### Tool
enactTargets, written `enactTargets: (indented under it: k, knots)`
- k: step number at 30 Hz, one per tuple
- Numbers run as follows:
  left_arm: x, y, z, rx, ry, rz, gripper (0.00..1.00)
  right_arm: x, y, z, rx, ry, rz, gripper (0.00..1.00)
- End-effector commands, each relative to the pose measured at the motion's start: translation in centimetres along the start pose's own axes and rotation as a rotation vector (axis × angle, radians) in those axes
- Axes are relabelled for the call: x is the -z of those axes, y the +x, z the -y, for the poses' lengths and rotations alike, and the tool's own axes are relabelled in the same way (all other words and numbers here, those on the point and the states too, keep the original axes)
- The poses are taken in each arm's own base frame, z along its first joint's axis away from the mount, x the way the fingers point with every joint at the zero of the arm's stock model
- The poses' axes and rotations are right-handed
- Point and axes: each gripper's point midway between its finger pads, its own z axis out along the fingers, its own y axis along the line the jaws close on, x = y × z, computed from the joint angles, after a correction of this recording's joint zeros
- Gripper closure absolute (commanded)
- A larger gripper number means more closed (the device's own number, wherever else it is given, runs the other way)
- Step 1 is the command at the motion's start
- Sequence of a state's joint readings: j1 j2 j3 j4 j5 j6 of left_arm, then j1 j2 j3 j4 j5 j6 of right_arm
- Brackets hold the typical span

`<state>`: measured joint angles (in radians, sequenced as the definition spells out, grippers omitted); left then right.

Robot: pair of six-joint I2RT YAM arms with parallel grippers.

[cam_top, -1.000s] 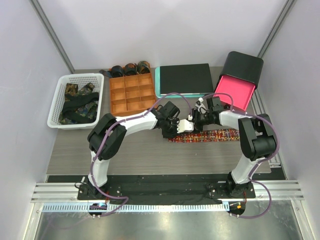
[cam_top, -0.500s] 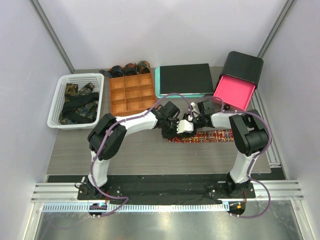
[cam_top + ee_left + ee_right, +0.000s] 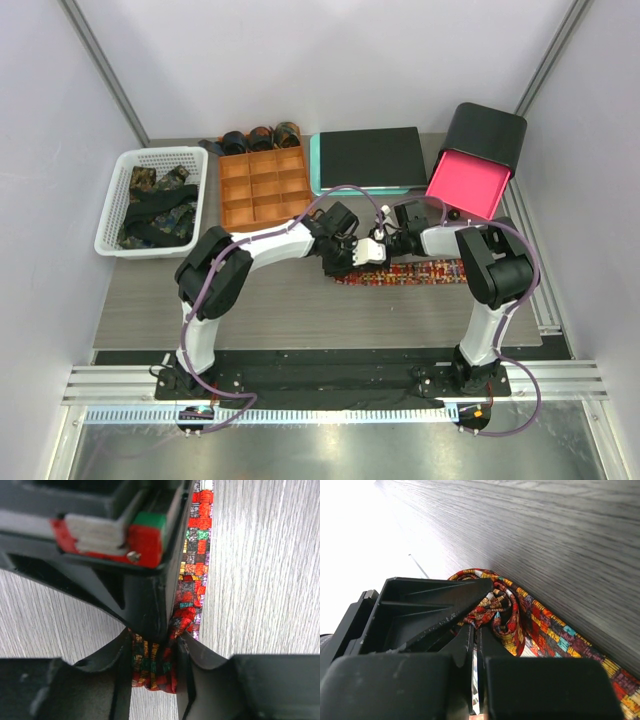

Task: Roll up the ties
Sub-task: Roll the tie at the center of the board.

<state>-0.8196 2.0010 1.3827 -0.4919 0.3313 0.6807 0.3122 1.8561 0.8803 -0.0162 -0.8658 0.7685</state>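
A red-orange check tie [image 3: 420, 272] lies flat across the table, its left end bunched into a loose coil [image 3: 152, 667]. My left gripper [image 3: 345, 257] is shut on that coil, one finger on each side of it [image 3: 152, 665]. The flat strip [image 3: 197, 540] runs away from the jaws. My right gripper [image 3: 376, 250] meets the left one nose to nose. Its jaws are shut and their tips pinch a fold of the coil [image 3: 476, 627]. The coil's folds [image 3: 502, 612] bulge beside its fingers. Three rolled dark ties [image 3: 260, 137] sit behind the orange tray.
An orange compartment tray [image 3: 262, 188] stands at the back. A white basket [image 3: 110, 215] holding dark patterned ties [image 3: 155, 205] is at the left. A teal-edged black pad [image 3: 365, 158] and a black box with a pink drawer [image 3: 470, 185] are at the back right.
My right gripper has slid left up to the left gripper and closed its jaws on the coil. The left gripper has kept its hold and place.
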Motion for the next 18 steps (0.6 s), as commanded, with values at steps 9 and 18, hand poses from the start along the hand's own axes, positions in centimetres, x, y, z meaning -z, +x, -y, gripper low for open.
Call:
enactTargets:
  k: [9,18]
  knots:
    - [2.9,0.0,0.2,0.149,0.028,0.126,0.35,0.5,-0.2,4.9,-0.012,0.102,0.002,0.99]
    - [3.3,-1.1,0.2,0.196,0.016,0.283,0.24,1.3,-0.3,7.5,0.007,0.183,0.003,0.99]
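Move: The rolled end of the tie is already between the left hand's fingers, right at its hand point, while the right hand, freshly shut, pinches the roll's right side with its middle roughly 1 cm to the left and 1 cm below. From the left hand, the middle of the flat stretch of tie lies some 16 cm to the right, level in depth and about 2 cm lower. The orange organizer sits about 17 cm ahead and 18 cm left of the left hand. The left hand lets go of the tie's roll, its fingers spreading from about a third open to three quarters as it backs off some 3 cm to the left and, late on, about 1 cm back, rising a little and turning around 10 degrees. Meanwhile the right hand keeps its shut pinch on the roll and draws it to the right by about 2.5 cm and down by 2 cm, away from the left fingers, with hardly any turn of the wrist. ##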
